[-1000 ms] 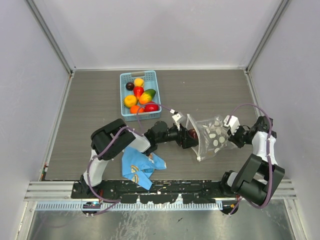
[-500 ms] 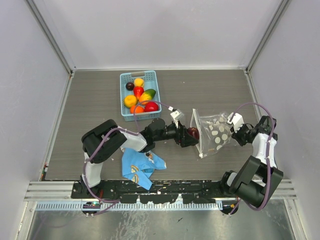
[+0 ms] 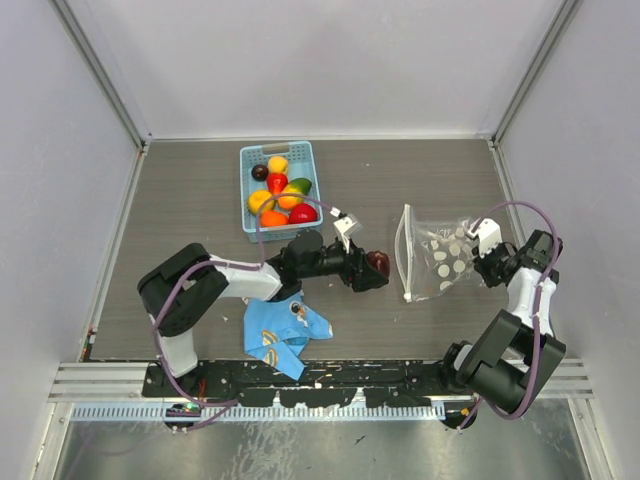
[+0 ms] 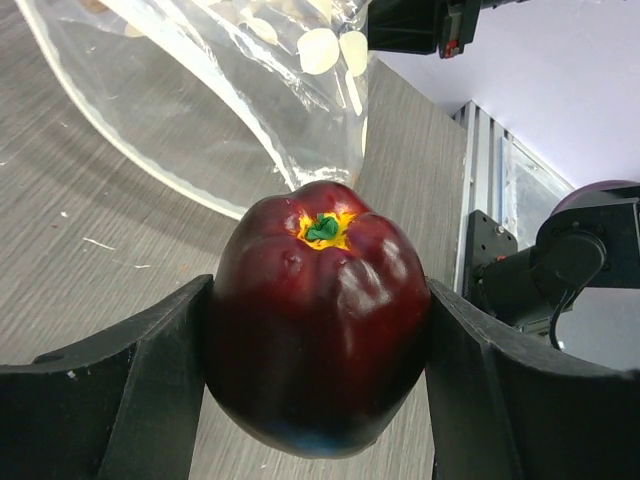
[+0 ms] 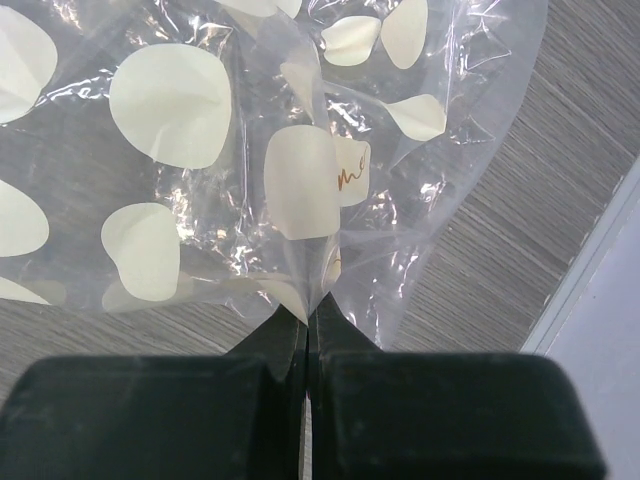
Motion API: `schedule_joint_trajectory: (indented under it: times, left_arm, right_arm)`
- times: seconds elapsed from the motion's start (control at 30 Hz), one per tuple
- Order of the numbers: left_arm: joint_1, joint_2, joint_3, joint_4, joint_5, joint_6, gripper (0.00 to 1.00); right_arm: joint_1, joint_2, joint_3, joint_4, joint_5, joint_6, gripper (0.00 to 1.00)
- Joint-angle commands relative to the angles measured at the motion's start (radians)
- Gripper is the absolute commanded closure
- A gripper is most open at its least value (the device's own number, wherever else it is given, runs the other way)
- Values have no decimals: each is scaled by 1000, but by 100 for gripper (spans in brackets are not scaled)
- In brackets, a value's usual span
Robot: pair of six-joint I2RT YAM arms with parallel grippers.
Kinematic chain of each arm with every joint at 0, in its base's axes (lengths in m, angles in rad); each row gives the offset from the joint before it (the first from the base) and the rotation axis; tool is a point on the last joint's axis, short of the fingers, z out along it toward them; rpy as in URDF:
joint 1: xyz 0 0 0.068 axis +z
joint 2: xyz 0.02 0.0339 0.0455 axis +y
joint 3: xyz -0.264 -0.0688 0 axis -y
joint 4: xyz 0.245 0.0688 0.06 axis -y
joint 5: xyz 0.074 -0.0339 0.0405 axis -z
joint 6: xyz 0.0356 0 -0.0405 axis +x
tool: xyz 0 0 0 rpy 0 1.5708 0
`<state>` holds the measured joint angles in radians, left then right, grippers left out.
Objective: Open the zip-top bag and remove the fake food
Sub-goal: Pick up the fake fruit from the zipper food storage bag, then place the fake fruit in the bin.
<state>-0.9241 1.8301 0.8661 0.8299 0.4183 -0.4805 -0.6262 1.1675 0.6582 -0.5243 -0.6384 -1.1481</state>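
Observation:
My left gripper [image 3: 376, 266] [image 4: 320, 390] is shut on a dark red fake pepper [image 3: 379, 263] [image 4: 320, 315], its green stem facing the wrist camera, just left of the zip-top bag. That clear bag with white dots [image 3: 440, 258] [image 4: 250, 90] [image 5: 230, 160] slopes down from my right gripper, its white zip strip [image 3: 404, 250] toward the pepper. My right gripper [image 3: 487, 262] [image 5: 306, 325] is shut on the bag's far right edge, plastic pinched between its fingertips. Several more fake food pieces [image 3: 280, 198] lie in the blue basket.
The light blue basket [image 3: 244, 190] stands at the back left of centre. A blue cartoon-print cloth [image 3: 280, 335] lies by the left arm near the front edge. Metal frame rails run along the table's sides.
The left gripper has drawn the dark red pepper leftward out of the bag's mouth. The right gripper has pulled the bag to the right.

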Motion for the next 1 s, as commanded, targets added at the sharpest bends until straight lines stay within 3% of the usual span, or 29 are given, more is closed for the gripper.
schedule_joint_trajectory:
  times: [0.0, 0.2, 0.6, 0.77, 0.97]
  left_arm:
    - [13, -83, 4, -62, 16, 71, 85]
    - [35, -135, -2, -129, 11, 79, 84]
    - [121, -239, 24, -321, 45, 57, 84]
    - [170, -310, 26, -427, 38, 76, 83]
    - [244, -386, 35, -526, 44, 103, 83]
  right_arm:
    - [-19, 5, 7, 83, 14, 99, 96]
    - [-40, 5, 1, 152, 52, 180, 85]
    - [-52, -86, 2, 191, 99, 223, 33]
    - [-52, -131, 84, 97, 49, 214, 29]
    - [-44, -163, 237, -89, -128, 245, 29]
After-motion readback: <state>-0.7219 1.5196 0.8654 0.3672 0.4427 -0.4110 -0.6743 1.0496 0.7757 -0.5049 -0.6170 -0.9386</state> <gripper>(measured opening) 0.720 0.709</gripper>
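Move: The left hand already holds the dark red pepper clear of the bag; the basket's middle is about 25 cm ahead, 21 cm left and 10 cm below. The red fruit in its near right corner is some 18 cm ahead, 15 cm left; the blue cloth 8 cm back, 20 cm left. The right hand still pinches the bag's corner, the bag's middle about 12 cm left, 5 cm ahead and slightly below. Leftward first, then also forward and up, the left hand carries the gripped pepper away from the bag towards the basket, about 9 cm left, speeding up and swinging slightly counter-clockwise. Meanwhile the right hand moves the pinched bag corner rightward with a small clockwise turn, opens wide to let go, then rises about 7 cm off the bag. ##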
